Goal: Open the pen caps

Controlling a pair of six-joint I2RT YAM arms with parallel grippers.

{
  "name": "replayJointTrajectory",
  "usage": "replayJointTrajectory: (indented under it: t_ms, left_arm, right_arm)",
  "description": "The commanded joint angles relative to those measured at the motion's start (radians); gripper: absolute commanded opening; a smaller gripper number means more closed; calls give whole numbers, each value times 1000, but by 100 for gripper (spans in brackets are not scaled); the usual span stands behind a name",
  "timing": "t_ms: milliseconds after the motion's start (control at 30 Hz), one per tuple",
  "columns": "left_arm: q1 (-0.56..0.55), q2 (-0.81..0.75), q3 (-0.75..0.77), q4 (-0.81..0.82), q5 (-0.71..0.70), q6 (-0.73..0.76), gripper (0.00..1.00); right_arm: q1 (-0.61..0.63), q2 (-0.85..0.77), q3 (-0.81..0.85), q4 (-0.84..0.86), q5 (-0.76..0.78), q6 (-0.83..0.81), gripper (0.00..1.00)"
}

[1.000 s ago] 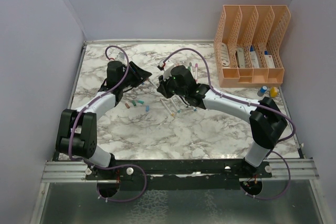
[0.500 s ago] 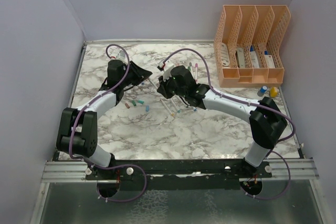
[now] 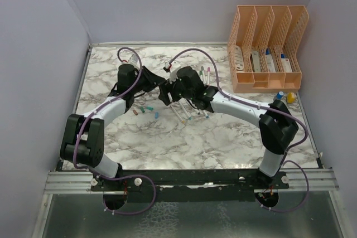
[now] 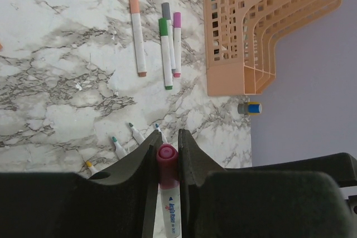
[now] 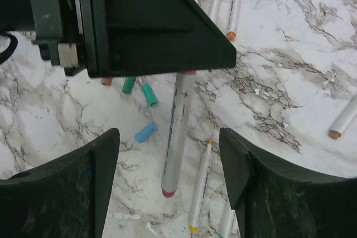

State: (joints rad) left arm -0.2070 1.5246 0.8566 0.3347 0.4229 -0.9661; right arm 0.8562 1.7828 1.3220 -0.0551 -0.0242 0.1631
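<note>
My left gripper (image 4: 167, 137) is shut on the pink cap (image 4: 167, 160) of a white-barrelled pen (image 4: 171, 207). The same pen (image 5: 177, 132) hangs out of the left gripper's black fingers, pink end down, between the pads of my right gripper (image 5: 167, 137). That gripper stands open and does not touch it. The two grippers meet mid-table, the left gripper (image 3: 155, 80) close to the right gripper (image 3: 166, 92). Loose pen caps lie below: one blue (image 5: 145, 132), two teal (image 5: 148, 94), one orange (image 5: 106, 81). Uncapped pens (image 5: 202, 188) lie beside them. Capped pens (image 4: 165, 51) lie farther off.
The peach lattice organiser (image 3: 268, 48) stands at the back right, with small blue and yellow bottles (image 3: 284, 97) at its front corner. More loose caps (image 3: 146, 108) and pens (image 3: 187, 114) are scattered under the arms. Grey walls close in the marble table (image 3: 223, 143).
The left gripper has shut on the pink cap. The right gripper has opened wide around the barrel. Both wrists have shifted slightly toward each other.
</note>
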Motion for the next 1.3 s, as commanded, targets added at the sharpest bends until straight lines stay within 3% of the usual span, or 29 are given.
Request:
replayJointTrajectory:
  t_ms: [0,500,667,867,1267]
  left_arm:
    - [-33,-17,3,23,20,18,0]
    - [-77,-66,-27,23,4,23,0]
    - [-88,-70,-34,23,-5,23,0]
    - [-89,-46,14,-2,-76,40,0]
    - [-21,135,263,-143,-139,137,0]
  right_arm:
    - [5,50,69,-17,-8,17,69]
    - [1,97,125,-32,13,50,24]
    - [-4,97,126,-36,8,52,2]
    - [-9,53,74,-55,16,50,1]
    - [-11,-200,-267,-88,34,106,1]
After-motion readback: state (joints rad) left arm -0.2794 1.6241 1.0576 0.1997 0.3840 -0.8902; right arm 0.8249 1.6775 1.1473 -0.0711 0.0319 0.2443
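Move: The red marker's bare body, hanging from the cap pinched in my left fingers, lies between my open right fingers' reach: about 4 cm ahead of my right hand, 3 cm left and 1 cm lower. From my left hand that body is some 4 cm back, 2 cm right and 3 cm below. On the table, 14 cm beneath my right hand, the loose blue cap lies 6 cm left and 2 cm back, the uncapped yellow marker 4 cm right and 1 cm back. I slide my right fingers about 2 cm forward-left along the marker body and shut them on it, while my left hand keeps its pinch on the red cap and eases 3 cm right and back. Then I pull my right hand right, at last back and down too, some 6 cm in all; my left hand is drawn about 2 cm right with it, then springs 3 cm forward, away from the body. ##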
